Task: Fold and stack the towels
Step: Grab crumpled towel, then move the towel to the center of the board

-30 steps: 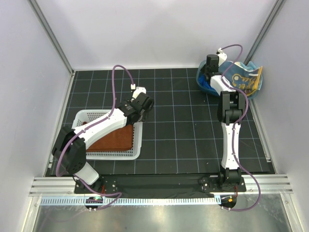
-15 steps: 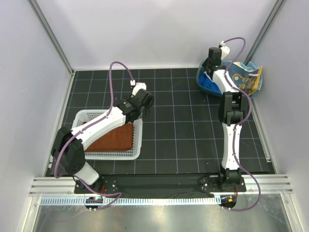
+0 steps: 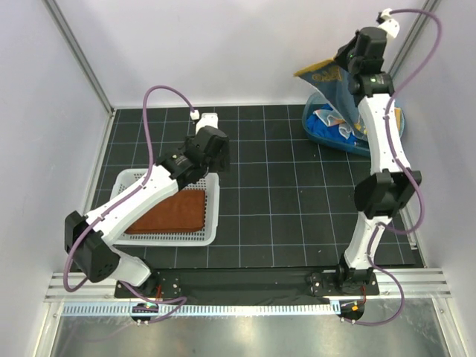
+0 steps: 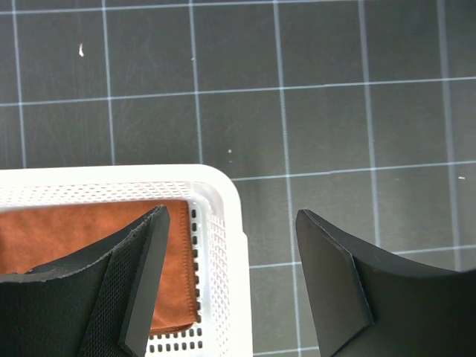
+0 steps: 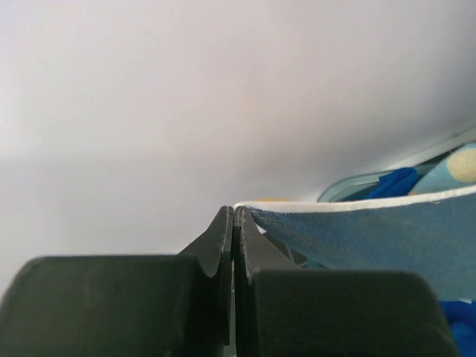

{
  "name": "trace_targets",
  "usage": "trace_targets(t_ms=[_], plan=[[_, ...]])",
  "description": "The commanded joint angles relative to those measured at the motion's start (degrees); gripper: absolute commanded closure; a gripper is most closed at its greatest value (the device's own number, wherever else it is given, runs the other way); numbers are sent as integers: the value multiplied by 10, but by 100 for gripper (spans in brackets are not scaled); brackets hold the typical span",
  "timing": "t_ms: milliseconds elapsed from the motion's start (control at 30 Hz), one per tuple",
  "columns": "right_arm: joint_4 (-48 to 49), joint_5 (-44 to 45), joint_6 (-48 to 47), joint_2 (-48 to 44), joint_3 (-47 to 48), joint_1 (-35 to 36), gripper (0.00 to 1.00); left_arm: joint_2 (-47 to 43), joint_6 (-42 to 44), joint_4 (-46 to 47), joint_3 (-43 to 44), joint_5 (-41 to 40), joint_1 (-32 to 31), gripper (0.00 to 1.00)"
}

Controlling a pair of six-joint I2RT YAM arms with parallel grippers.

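My right gripper (image 3: 346,61) is raised high above the blue tub (image 3: 321,134) at the back right. It is shut on the edge of the gold-printed blue towel (image 3: 328,83), which hangs down into the tub. In the right wrist view the jaws (image 5: 234,222) are pressed together with the towel's white hem (image 5: 372,236) pinched at the tips. A royal blue towel (image 5: 394,182) shows in the tub behind. A folded rust-brown towel (image 3: 172,214) lies flat in the white mesh basket (image 3: 126,178). My left gripper (image 3: 214,158) hovers open over the basket's far right corner (image 4: 223,195), holding nothing.
White enclosure walls stand close behind and right of the tub. A black gridded mat (image 3: 282,201) covers the table between basket and tub. The left arm lies across the basket's far side.
The right gripper shut on the gold-printed blue towel in the tub and rose steeply, pulling the towel up. The left arm shifted slightly left and back, still open.
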Motion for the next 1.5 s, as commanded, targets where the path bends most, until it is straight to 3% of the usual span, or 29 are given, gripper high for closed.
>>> trace_targets(t_ms=[0,233,400,600,800,900,1033,1133,1300,1400,1433,1467], plan=[[-39,-55,-5,-76,6,1,99,-33,1,-5,22,23,4,27],[-78,-108,1,-199,-44,30,99,-52,-8,-6,25,38,4,27],[-86,-105,-4,-276,-83,104,99,-62,-13,-8,20,40,4,27],[-108,-93,1,-286,-57,189,99,-78,-20,-8,19,41,4,26],[-96,-83,14,-324,-115,230,99,-89,-21,-5,8,42,4,26],[-65,-77,26,-388,-224,231,99,-84,-22,4,-7,51,4,25],[-40,-80,44,-501,-439,232,99,-67,-24,14,-21,64,4,26],[-47,-19,55,-614,-567,232,99,-53,-29,30,-31,76,4,26],[-157,104,48,-738,-616,232,99,-5,-35,46,-18,122,4,28],[-187,22,37,-759,-619,232,99,21,-42,51,-17,141,2,30],[-170,-72,41,-761,-647,232,99,34,-44,59,-19,146,0,30],[-170,-101,51,-761,-661,232,99,40,-46,60,-18,148,0,31]])
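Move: My right hand already grips the blue towel by an edge, high up, with the cloth hanging towards the blue bin, whose middle lies about 15 cm to the right, 2 farther out and 35 below. The open table where I take the towel is some 26 cm back, 16 left and 40 down; the white basket is about 30 back, 50 left and 38 down. From my left hand that open spot lies level ahead, some 21 cm right and 22 down. My right hand keeps its pinch and hauls the blue towel back some 37 cm, away from the bin; I first rise about 14 cm and swing left, turning some 30 degrees counter-clockwise, then drop nearly 20 cm and ease partly back right. My left hand, open and empty, lifts a little, then sinks 8 cm and shifts right towards the arriving cloth. ##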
